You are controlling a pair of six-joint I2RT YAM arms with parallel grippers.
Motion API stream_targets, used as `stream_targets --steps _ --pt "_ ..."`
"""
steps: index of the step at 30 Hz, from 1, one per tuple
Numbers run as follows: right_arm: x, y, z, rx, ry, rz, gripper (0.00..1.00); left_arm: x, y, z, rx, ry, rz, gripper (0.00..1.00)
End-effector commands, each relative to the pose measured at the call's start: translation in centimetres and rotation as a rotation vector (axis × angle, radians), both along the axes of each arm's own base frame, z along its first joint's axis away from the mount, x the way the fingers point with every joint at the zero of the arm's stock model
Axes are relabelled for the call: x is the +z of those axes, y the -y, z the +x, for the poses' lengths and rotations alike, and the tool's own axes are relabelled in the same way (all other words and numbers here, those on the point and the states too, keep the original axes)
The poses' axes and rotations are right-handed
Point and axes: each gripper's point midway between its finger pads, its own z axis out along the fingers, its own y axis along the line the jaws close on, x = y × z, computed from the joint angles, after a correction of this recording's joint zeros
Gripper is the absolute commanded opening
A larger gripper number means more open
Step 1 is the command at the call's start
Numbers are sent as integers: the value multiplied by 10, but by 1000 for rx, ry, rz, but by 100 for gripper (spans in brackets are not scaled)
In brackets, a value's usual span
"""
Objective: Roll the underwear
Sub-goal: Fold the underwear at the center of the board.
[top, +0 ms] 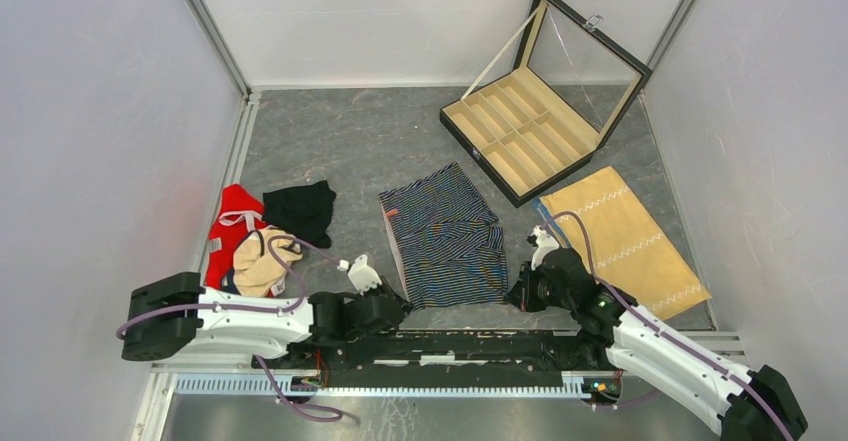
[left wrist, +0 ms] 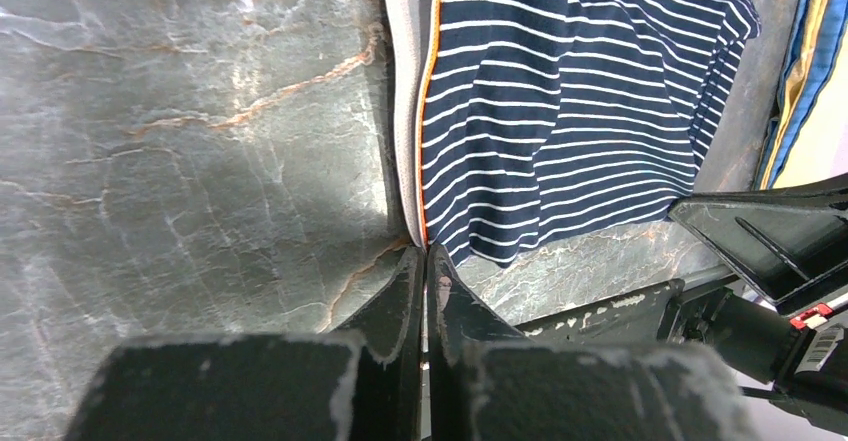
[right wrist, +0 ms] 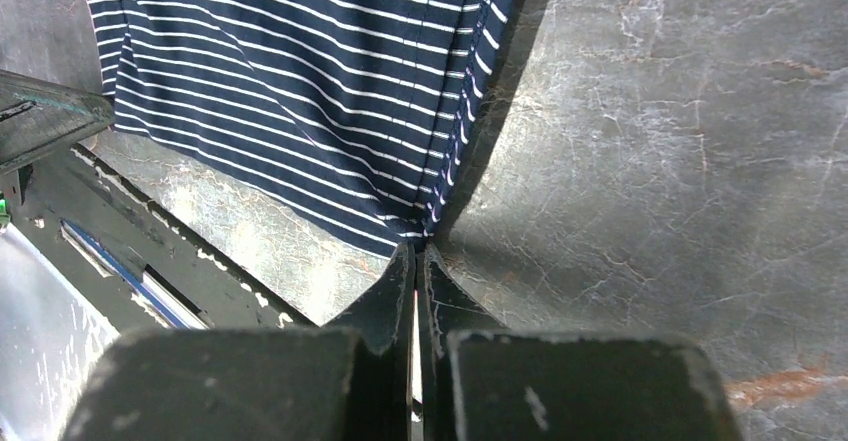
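Note:
The navy striped underwear (top: 445, 236) lies flat in the middle of the table, its grey waistband (left wrist: 405, 111) along its left side. My left gripper (left wrist: 426, 251) is shut on the near left corner, where the waistband ends; in the top view that gripper (top: 403, 299) sits low at that corner. On the near right corner, my right gripper (right wrist: 418, 246) is shut, with the striped fabric (right wrist: 300, 91) bunched at its tips; from above it (top: 512, 296) is just right of the hem. The plain black underwear (top: 300, 209) lies crumpled to the left, apart from both grippers.
A pile of red and beige clothes (top: 245, 246) sits at the left beside the black piece. An open compartment box with a glass lid (top: 520, 131) stands at the back right. The tan zigzag-stitched cloth (top: 625, 236) lies at the right. A black rail (top: 450, 346) runs along the near edge.

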Motion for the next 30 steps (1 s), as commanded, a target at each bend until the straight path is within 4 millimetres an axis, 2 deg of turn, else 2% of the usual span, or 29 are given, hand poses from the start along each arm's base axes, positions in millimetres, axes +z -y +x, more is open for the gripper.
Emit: stream_targets --steps 1,7,9,16,20,23,27,30 --pt "12 -3 9 7 66 15 0 -22 -38 2 24 20 151 2" --pt "45 0 19 14 151 -6 0 3 -37 0 -24 44 151 2" --pt "52 1 18 26 160 -11 0 11 -37 -1 -35 47 139 2" --pt "59 -8 0 123 106 25 0 30 -29 -6 -86 51 77 2" --pt "85 -14 2 145 142 58 0 47 -24 -4 -90 71 55 2" --pt "111 -17 10 147 197 67 0 69 -21 3 -77 116 29 2" --pt "141 -16 34 92 296 45 0 99 -19 15 -41 184 7 2" --pt "153 -14 54 41 355 5 0 107 -21 24 -4 217 20 2"
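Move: The striped underwear lies flat, its near corners already pinched by the two hands just above the table. Its middle is about 14 cm ahead and 7 cm right of the left hand, and roughly 13 cm ahead and 13 cm left of the right hand. The black garment is some 19 cm ahead and 22 cm left of the left hand; the yellow cloth lies about 11 cm ahead and 23 cm right of the right hand. The underwear's near edge is lifted by its two corners, both grippers staying shut on the cloth. The left hand first draws its corner about 3 cm left, then rises some 9 cm while easing partly back right. The right hand climbs about 13 cm, pausing midway, with a small reach forward late on as its fingers tip up some 15 degrees. ##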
